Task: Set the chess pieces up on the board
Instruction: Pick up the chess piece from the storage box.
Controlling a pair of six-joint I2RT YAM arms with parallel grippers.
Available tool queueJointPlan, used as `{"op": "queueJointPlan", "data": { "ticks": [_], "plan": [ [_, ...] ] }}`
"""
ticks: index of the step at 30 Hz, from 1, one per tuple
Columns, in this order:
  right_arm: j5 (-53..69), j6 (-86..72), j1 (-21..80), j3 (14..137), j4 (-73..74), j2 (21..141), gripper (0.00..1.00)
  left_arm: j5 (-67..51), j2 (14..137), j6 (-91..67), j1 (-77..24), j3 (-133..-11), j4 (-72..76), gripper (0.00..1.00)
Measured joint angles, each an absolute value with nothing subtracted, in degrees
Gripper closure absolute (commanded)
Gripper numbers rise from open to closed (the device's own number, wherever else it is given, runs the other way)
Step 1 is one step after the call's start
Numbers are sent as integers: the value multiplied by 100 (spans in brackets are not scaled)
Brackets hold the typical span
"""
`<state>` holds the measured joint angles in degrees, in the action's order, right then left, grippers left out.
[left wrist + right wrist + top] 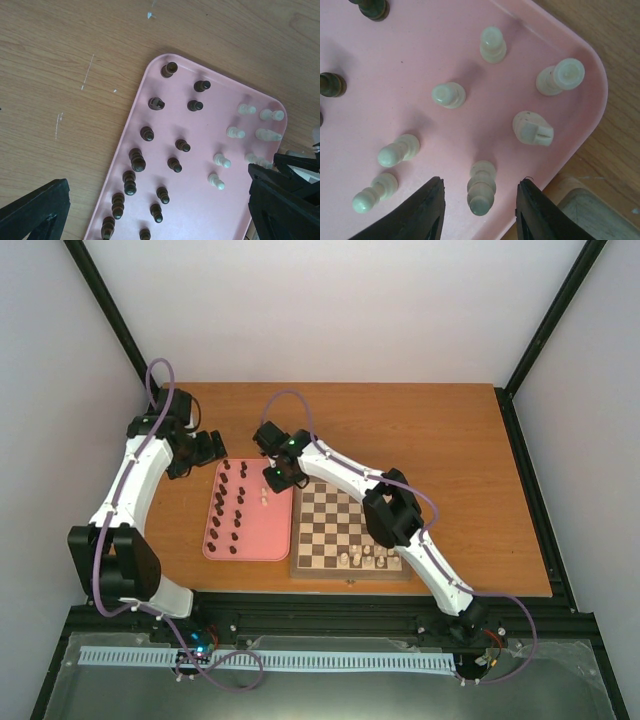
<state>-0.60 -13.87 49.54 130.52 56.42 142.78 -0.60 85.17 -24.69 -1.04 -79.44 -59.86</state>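
The board [332, 570] lies right of centre, with a few cream chess pieces [364, 558] on its near rows. Dark chess pieces [137, 161] and cream ones [221, 161] stand on a pink tray [262, 540] beside it. My right gripper [481, 184] hangs over the tray's far right corner. Its jaws stand open on either side of an upright cream piece [482, 189], with a gap on each side. A cream knight [532, 128] and a rook-like piece [561, 76] stand just beyond. My left gripper [157, 180] is wide open above the tray's far left end, holding nothing.
The tray's raised rim [592, 107] curves close to the right fingertip [530, 200]. The board's wooden corner [580, 205] sits just past that rim. Bare scratched tabletop [65, 75] lies left of the tray. Black frame posts stand at the table's back corners.
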Motion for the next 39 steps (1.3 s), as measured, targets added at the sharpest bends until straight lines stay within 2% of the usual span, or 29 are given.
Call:
{"op": "queueJointPlan", "data": {
  "ticks": [9, 14, 23, 33, 39],
  "plan": [
    [69, -1264, 4915, 13240, 5636, 14357, 66, -60, 8687, -2469, -104, -7946, -5986, 0],
    [110, -1203, 4912, 13251, 5658, 14400, 78, -58, 8772, -2469, -104, -7946, -5986, 0],
    [80, -1107, 4908, 13255, 5723, 14451, 89, -56, 8809, -2469, -104, -7992, -5986, 0],
    [71, -810, 4908, 13056, 5680, 14274, 90, -40, 8809, -2469, -104, -8001, -5988, 0],
    [123, -462, 4910, 12309, 5642, 13163, 89, 1, 8801, -2469, -104, -8020, -5990, 0]
  ]
}}
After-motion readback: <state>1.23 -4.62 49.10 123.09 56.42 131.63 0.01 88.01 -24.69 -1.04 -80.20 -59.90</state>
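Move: Between the right hand's half-open fingers stands the white chess piece, practically straight below, its middle some 2 cm lower. Roughly on the same level are the white knight, about 3 cm ahead and 1 cm right, and two white pawns: one 2 cm ahead and 3 cm left, the other 1 cm back and 4 cm left. From the left hand the white chess piece is about 13 cm right, 2 cm ahead and 15 cm below. Settling over the white chess piece with shifts of half a centimetre or so, the right hand closes its fingers around it and pinches it. It then pauses briefly before rising about 6 cm, drawing a little back and to the right towards the board and turning nearly 10 degrees counter-clockwise. The left hand, empty and open, only sinks 1 to 2 cm. ##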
